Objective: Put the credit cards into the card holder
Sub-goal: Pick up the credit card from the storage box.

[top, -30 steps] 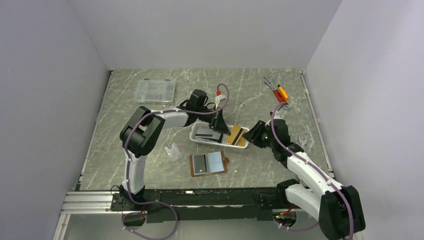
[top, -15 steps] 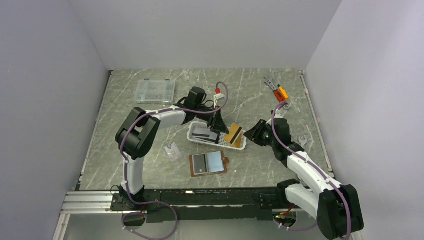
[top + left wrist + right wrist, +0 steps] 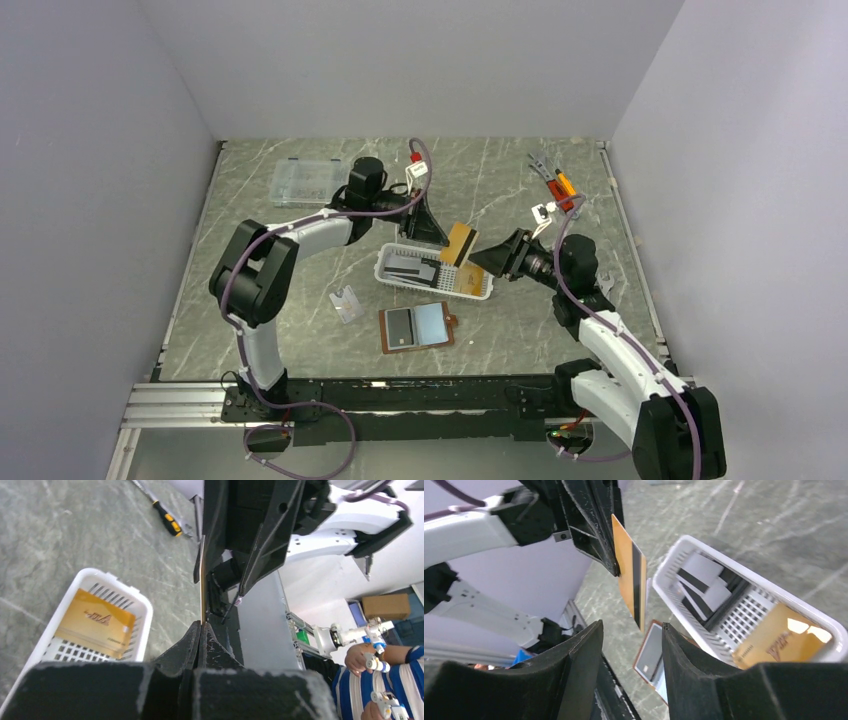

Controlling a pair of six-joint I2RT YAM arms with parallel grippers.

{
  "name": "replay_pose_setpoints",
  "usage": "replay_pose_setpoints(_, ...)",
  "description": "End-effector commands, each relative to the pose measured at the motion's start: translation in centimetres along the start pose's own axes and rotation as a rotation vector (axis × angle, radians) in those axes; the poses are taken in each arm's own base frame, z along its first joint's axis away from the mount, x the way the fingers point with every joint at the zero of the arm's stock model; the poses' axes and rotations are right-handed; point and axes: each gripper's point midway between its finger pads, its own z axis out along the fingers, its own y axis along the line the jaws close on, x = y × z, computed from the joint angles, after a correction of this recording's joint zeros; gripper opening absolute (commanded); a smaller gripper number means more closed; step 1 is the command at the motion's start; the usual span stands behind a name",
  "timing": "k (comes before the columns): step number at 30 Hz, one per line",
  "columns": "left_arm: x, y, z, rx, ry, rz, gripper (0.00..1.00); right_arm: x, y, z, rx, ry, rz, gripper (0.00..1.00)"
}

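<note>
My left gripper (image 3: 438, 240) is shut on an orange-gold credit card (image 3: 460, 243) and holds it upright above the white basket (image 3: 392, 281). In the left wrist view that card (image 3: 201, 580) is edge-on between the shut fingers (image 3: 192, 640). My right gripper (image 3: 480, 262) is open, level with the card (image 3: 631, 575), its fingers (image 3: 584, 655) apart just below the card's lower edge, touching nothing. More credit cards lie in the basket: black and grey ones (image 3: 704, 585) and another orange one (image 3: 779, 640). The brown card holder (image 3: 417, 327) lies open on the table with a dark card in it.
A small clear plastic piece (image 3: 346, 303) lies left of the card holder. A clear compartment box (image 3: 303, 180) stands at the back left. Pliers and a screwdriver (image 3: 555, 185) lie at the back right, and a small metal tool (image 3: 606, 283) near the right arm.
My left gripper has lifted the orange-gold card up out of the basket and back. My right gripper has opened wider and swung left toward the card.
</note>
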Motion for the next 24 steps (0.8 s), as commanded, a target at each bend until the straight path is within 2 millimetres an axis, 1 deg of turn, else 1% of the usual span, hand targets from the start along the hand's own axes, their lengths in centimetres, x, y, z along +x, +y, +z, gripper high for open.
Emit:
replay_pose_setpoints(1, -1.7, -4.6, -0.7, 0.115, -0.035, 0.074, 0.00, -1.3, 5.0, -0.6, -0.241, -0.031, -0.064, 0.50)
replay_pose_setpoints(8, -1.9, -6.1, -1.1, 0.125, -0.052, 0.079, 0.00, -3.2, 6.2, 0.0, -0.257, -0.093, -0.059, 0.49)
replay_pose_setpoints(15, -2.1, -7.5, -1.4, 0.121, -0.066, 0.107, 0.00, -3.1, 6.3, 1.4, -0.248, -0.088, -0.005, 0.40)
replay_pose_setpoints(18, -1.9, -8.2, -1.3, 0.127, -0.067, 0.122, 0.00, -3.2, 6.4, 1.9, -0.232, -0.087, 0.025, 0.29)
replay_pose_setpoints(19, -1.9, -8.3, -1.3, 0.126, -0.070, 0.123, 0.00, -3.2, 6.7, 2.1, -0.238, -0.082, 0.033, 0.25)
replay_pose_setpoints(22, -1.7, -8.5, -1.2, 0.127, -0.069, 0.126, 0.00, -3.3, 7.4, 2.5, -0.257, -0.069, 0.053, 0.11)
replay_pose_setpoints(24, -1.6, -8.7, -1.3, 0.123, -0.068, 0.125, 0.00, -3.6, 7.8, 2.3, -0.258, -0.089, 0.055, 0.01)
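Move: The gold credit card to be taken over stands clear of the storage box in the left hand's closed fingers, its middle about 3 cm to that hand's right. From the open right hand it lies some 4 cm left and 3 cm ahead, at about the same height. The storage box is about 13 cm below the right hand, its middle 7 cm left and 3 cm ahead; the card holder lies about 10 cm back and 11 cm left, 15 cm down. The gold card, still pinched by the left fingers, is carried up about 5 cm and some 3 cm back, while the right hand comes after it, up and to the left by roughly 6 cm in all, rolling some 10 degrees. Its half-open fingers swing nearly shut around the card's free right-hand part and begin to pinch it, with the left hand keeping its hold. ##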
